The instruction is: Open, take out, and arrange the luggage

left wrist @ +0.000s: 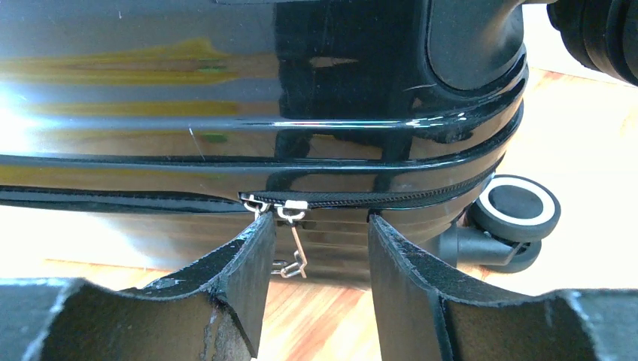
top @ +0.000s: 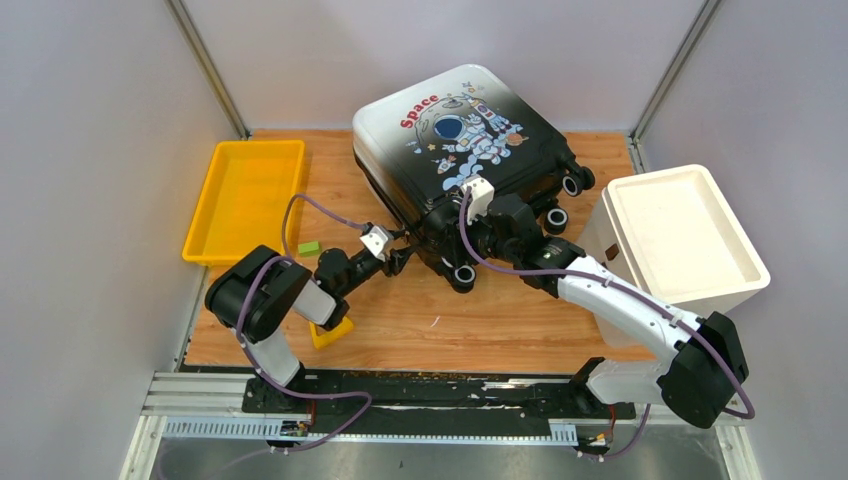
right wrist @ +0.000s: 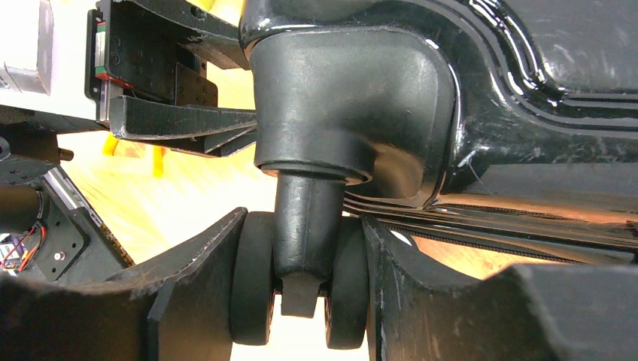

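Note:
The luggage (top: pixel 455 135) lies flat on the wooden table (top: pixel 450 325), astronaut print up, zipped shut. In the left wrist view its black side wall (left wrist: pixel 226 98) fills the frame. A silver zipper pull (left wrist: pixel 295 244) hangs from the zip seam. My left gripper (left wrist: pixel 316 222) is open at that seam, the pull hanging between the fingers close to the left finger (left wrist: pixel 248 256). My right gripper (right wrist: pixel 303 226) is shut on a black twin wheel (right wrist: pixel 252 278) at the suitcase's near corner. From above, the left gripper (top: pixel 403 258) and right gripper (top: pixel 462 240) meet at the near edge.
A yellow tray (top: pixel 245 195) sits at the left of the table and a white bin (top: pixel 685 235) at the right. A small green block (top: pixel 308 246) lies near the tray. A yellow piece (top: pixel 332 332) shows under the left arm. Other wheels (top: pixel 555 218) stick out on the right.

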{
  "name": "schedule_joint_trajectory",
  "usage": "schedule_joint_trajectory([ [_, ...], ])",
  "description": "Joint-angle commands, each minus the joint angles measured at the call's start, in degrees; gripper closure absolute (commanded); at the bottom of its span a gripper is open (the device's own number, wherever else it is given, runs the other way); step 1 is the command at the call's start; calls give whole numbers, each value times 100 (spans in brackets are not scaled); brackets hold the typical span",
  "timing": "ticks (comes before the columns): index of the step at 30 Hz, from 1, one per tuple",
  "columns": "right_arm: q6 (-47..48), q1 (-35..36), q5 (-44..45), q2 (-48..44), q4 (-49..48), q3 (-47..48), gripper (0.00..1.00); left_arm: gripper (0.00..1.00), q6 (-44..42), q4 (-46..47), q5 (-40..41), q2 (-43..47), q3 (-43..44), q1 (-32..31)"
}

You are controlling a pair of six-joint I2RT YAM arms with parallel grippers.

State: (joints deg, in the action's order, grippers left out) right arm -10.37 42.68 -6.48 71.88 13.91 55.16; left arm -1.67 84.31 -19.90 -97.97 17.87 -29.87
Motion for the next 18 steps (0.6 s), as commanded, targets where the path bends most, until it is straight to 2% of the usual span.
schedule_joint_trajectory([
  [1,131,48,-325,-385,-451,102,97,44,84,437,-75,-63,187,7],
  [8,113,48,-362,-394,-451,104,96,47,131,257,9,-24,280,7],
  [18,53,48,-411,-429,-451,40,97,70,95,-43,173,83,425,7],
])
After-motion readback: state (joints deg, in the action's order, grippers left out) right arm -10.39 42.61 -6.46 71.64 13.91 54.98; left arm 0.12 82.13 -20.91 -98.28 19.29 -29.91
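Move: The suitcase's zipper pulls hang right in front of the left gripper's open tips, about 2 cm ahead and 1 cm to the right, level with it. From the left gripper, the clamped upper caster is some 5 cm back, 10 cm right and 7 cm higher; the lower caster is roughly 5 cm back, 11 cm right and 5 cm lower. From the right gripper the pulls lie about 7 cm ahead, 9 cm left and 8 cm lower. Ease the left gripper barely half a centimetre to the right, in towards the zipper, with almost no wrist turn, and close its fingers from a bit over half open to about a third around the nearer zipper pull, letting the finger on the farther-out side nudge that pull across. Keep the right gripper still, clamped on the suitcase's upper caster. ##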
